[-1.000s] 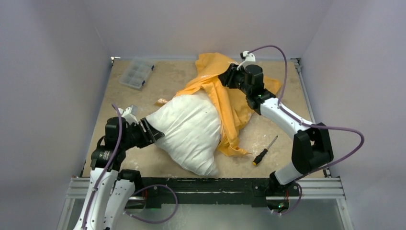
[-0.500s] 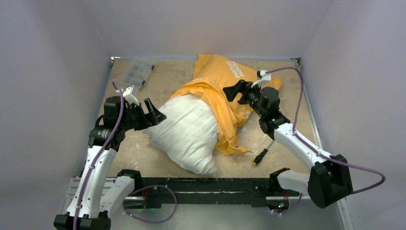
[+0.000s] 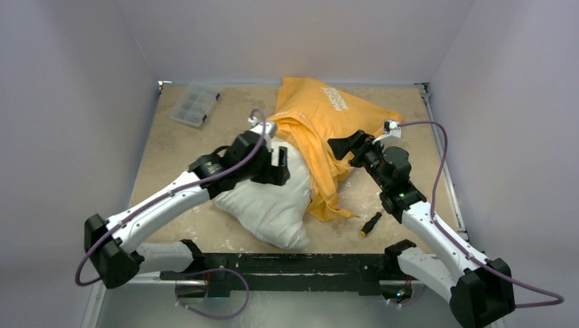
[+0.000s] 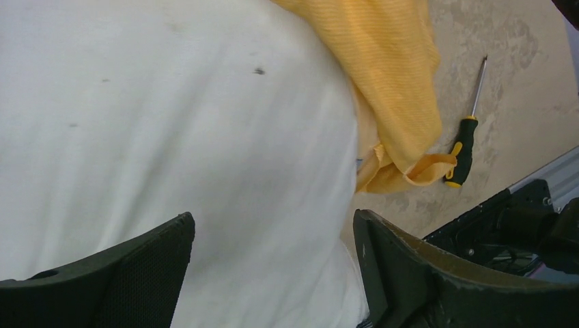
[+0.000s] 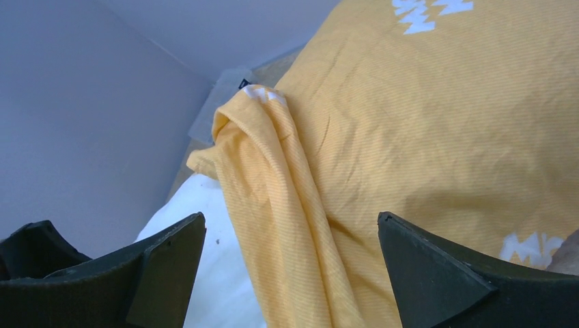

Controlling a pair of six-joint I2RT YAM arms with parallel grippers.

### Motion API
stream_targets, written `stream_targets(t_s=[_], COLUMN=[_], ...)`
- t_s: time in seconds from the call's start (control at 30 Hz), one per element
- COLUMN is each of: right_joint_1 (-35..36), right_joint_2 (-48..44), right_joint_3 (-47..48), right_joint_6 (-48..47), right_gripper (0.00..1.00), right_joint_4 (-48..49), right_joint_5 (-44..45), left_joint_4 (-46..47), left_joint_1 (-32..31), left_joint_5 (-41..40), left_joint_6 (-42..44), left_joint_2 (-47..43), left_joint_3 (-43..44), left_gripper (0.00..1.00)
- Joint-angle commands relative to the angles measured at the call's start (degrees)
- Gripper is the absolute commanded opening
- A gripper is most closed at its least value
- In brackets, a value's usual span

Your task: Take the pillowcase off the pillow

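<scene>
The white pillow [image 3: 273,201] lies in the middle of the table, its near half bare. The orange-yellow pillowcase [image 3: 321,113] with white lettering still covers its far end and trails down its right side. My left gripper [image 3: 278,166] is open, hovering over the bare pillow [image 4: 171,137] close to the bunched pillowcase edge [image 4: 396,89]. My right gripper [image 3: 345,147] is open and empty at the right side of the pillowcase [image 5: 382,137], its jaws spread over a fold of cloth; a strip of pillow [image 5: 212,273] shows at its lower left.
A black-and-yellow screwdriver [image 3: 371,224] lies on the table at the right of the pillow, also in the left wrist view [image 4: 464,140]. A clear plastic box [image 3: 194,104] sits at the back left. The walls enclose the table closely.
My left arm swung from the pillow's left corner to over its middle near the pillowcase edge. My right arm pulled back toward me from the far end of the pillowcase, uncovering the lettering.
</scene>
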Motion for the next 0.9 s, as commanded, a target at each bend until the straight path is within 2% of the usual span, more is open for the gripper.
stream_targets(t_s=[0.0, 0.1, 0.2, 0.43, 0.6, 0.7, 0.77, 0.83, 0.87], right_joint_1=[-0.09, -0.11, -0.07, -0.11, 0.02, 0.55, 1.42, 2.55, 3.56], right_joint_2=[-1.09, -0.8, -0.74, 0.68, 2.11, 1.22, 0.67, 0.85, 1.26], right_joint_3=[0.65, 0.99, 0.71, -0.97, -1.19, -1.75, -1.75, -1.87, -1.99], right_joint_6=[2.61, 2.97, 3.45, 4.01, 3.48, 3.77, 3.68, 3.27, 3.43], right_gripper=[0.99, 0.99, 0.99, 0.99, 0.99, 0.99, 0.99, 0.99, 0.99], right_joint_4=[-3.24, -6.75, -10.47, -12.4, -12.71, -12.85, -12.99, -12.68, -12.4], right_joint_5=[-2.06, -4.75, -4.39, -6.7, -7.7, -7.78, -7.84, -8.11, -7.81], left_joint_4=[1.39, 0.19, -0.65, 4.19, 5.12, 6.8, 8.34, 9.98, 10.69], left_joint_1=[-11.21, -16.72, -19.23, -19.53, -19.55, -19.45, -19.45, -19.49, -19.45], left_joint_5=[-16.01, -21.19, -24.4, -27.39, -28.42, -29.0, -29.09, -28.41, -28.1], left_joint_6=[-0.52, -0.23, -0.21, -1.03, -1.96, -2.24, -2.21, -1.84, -1.64], left_joint_2=[6.5, 12.01, 16.3, 19.27, 23.56, 25.08, 25.17, 24.71, 24.35], left_joint_3=[6.19, 8.78, 9.63, 2.9, 0.21, -1.13, -2.06, -2.97, -3.34], left_gripper=[0.85, 0.86, 0.87, 0.87, 0.83, 0.77, 0.68, 0.53, 0.42])
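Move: The white pillow's right-hand part, where the left fingers will shut, lies about 6 cm to the left hand's right, level fore and aft, some 12 cm below. The bunched pillowcase edge is roughly 11 cm right of that hand, 2 cm ahead and 13 cm down. From the right hand, that pillowcase edge lies about 5 cm left, 6 cm back and 15 cm below; the white pillow part is 10 cm left, 8 cm back; the screwdriver 10 cm right, 13 cm back. Down and to the right goes the left hand, first swinging right and slightly back, then mostly sinking, about 12 cm in all, onto the white pillow beside the bunched case. It rolls some 25 degrees, left side rising, and its wide fingers partly close, pinching up a fold of pillow. The right hand, still wide open, sinks over the pillowcase, easing back and tipping down. ##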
